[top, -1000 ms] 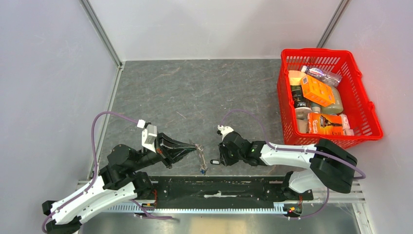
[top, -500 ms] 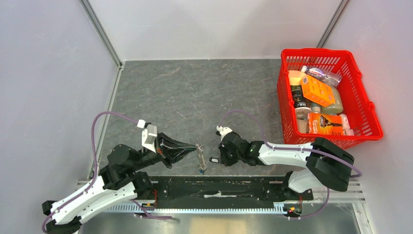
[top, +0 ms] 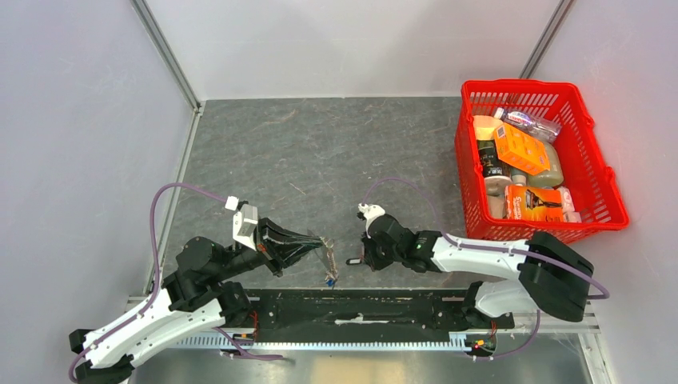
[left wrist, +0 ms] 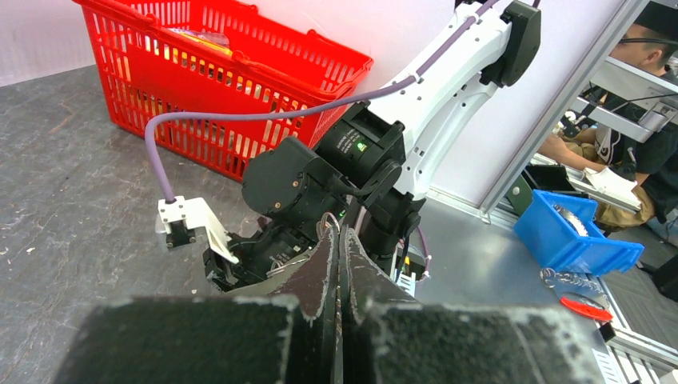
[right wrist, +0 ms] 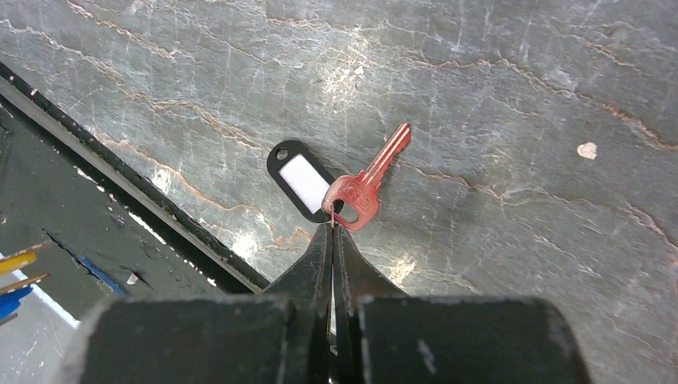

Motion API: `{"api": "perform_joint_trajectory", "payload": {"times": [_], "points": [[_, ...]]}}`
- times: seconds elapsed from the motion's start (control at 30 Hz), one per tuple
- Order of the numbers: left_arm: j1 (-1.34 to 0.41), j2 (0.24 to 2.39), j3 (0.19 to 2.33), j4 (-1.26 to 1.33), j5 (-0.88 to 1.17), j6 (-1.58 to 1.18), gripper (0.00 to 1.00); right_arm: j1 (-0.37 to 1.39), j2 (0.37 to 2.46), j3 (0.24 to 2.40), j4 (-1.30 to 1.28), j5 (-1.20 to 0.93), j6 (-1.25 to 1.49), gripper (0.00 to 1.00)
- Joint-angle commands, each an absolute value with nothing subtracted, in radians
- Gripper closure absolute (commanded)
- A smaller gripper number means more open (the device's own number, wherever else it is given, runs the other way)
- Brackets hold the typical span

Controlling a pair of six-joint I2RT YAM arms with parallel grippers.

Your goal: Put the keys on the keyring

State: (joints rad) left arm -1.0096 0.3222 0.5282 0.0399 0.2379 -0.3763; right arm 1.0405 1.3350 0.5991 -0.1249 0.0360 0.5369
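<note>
A reddish key (right wrist: 369,186) lies on the grey table, joined by a small ring to a black tag (right wrist: 301,179) with a white insert. My right gripper (right wrist: 333,228) is shut on that small ring at the key's head. In the top view the right gripper (top: 361,259) sits low at the table's near middle with the black tag (top: 350,262) at its tip. My left gripper (top: 318,242) is shut on the keyring (top: 325,248), whose chain hangs down toward the table. In the left wrist view thin wire loops of the keyring (left wrist: 327,221) show at the tips of my shut left gripper (left wrist: 340,234).
A red basket (top: 520,83) full of packaged goods stands at the right. A black strip (top: 360,308) runs along the near table edge. Pale walls close the left and back. The right arm (left wrist: 432,96) fills the left wrist view close ahead.
The right gripper's jaws have closed on the key's ring, and its wrist has shifted slightly right. The left gripper and the keyring have stayed where they were.
</note>
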Motion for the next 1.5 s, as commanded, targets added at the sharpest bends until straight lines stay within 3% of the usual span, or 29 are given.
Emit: {"api": "perform_joint_trajectory", "payload": {"times": [0.0,0.3,0.43,0.73,1.47], "points": [[-1.007,0.318,0.571,0.077,0.237,-0.357,0.98,1.037,1.264,0.643,-0.163,0.063,0.504,1.00],[-1.006,0.331,0.578,0.081,0.246,-0.362,0.98,1.038,0.949,0.784,-0.429,-0.103,0.338,1.00],[-1.007,0.348,0.577,0.093,0.237,-0.355,0.98,1.039,0.914,0.906,-0.583,-0.258,0.272,1.00],[-1.006,0.372,0.573,0.105,0.171,-0.328,0.98,1.041,0.927,1.120,-0.738,-0.449,0.171,1.00],[-1.007,0.351,0.523,0.100,0.025,-0.290,0.98,1.040,1.196,1.411,-0.601,-0.321,0.268,1.00]]}}
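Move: The right hand already pinches the small ring of the black-tagged key just above the table; the key's middle is about 2 cm ahead and 1 cm left of it, the black tag about 2 cm left and level with it, both some 2 cm below. Its goal, the keyring hanging from the left fingers, is roughly 8 cm back, 8 cm left and 25 cm up. From the left hand, the key lies about 8 cm ahead, 7 cm right and 31 cm down. Keeping its pinch on the key's small ring, the right hand carries key and black tag fast upward by about 26 cm, first drawing back, then easing forward and left towards the keyring, its wrist swinging some 30 degrees counter-clockwise while the fingertips tilt up. The left hand, still gripping the keyring, shifts it about 4 cm forward and turns slightly counter-clockwise. ##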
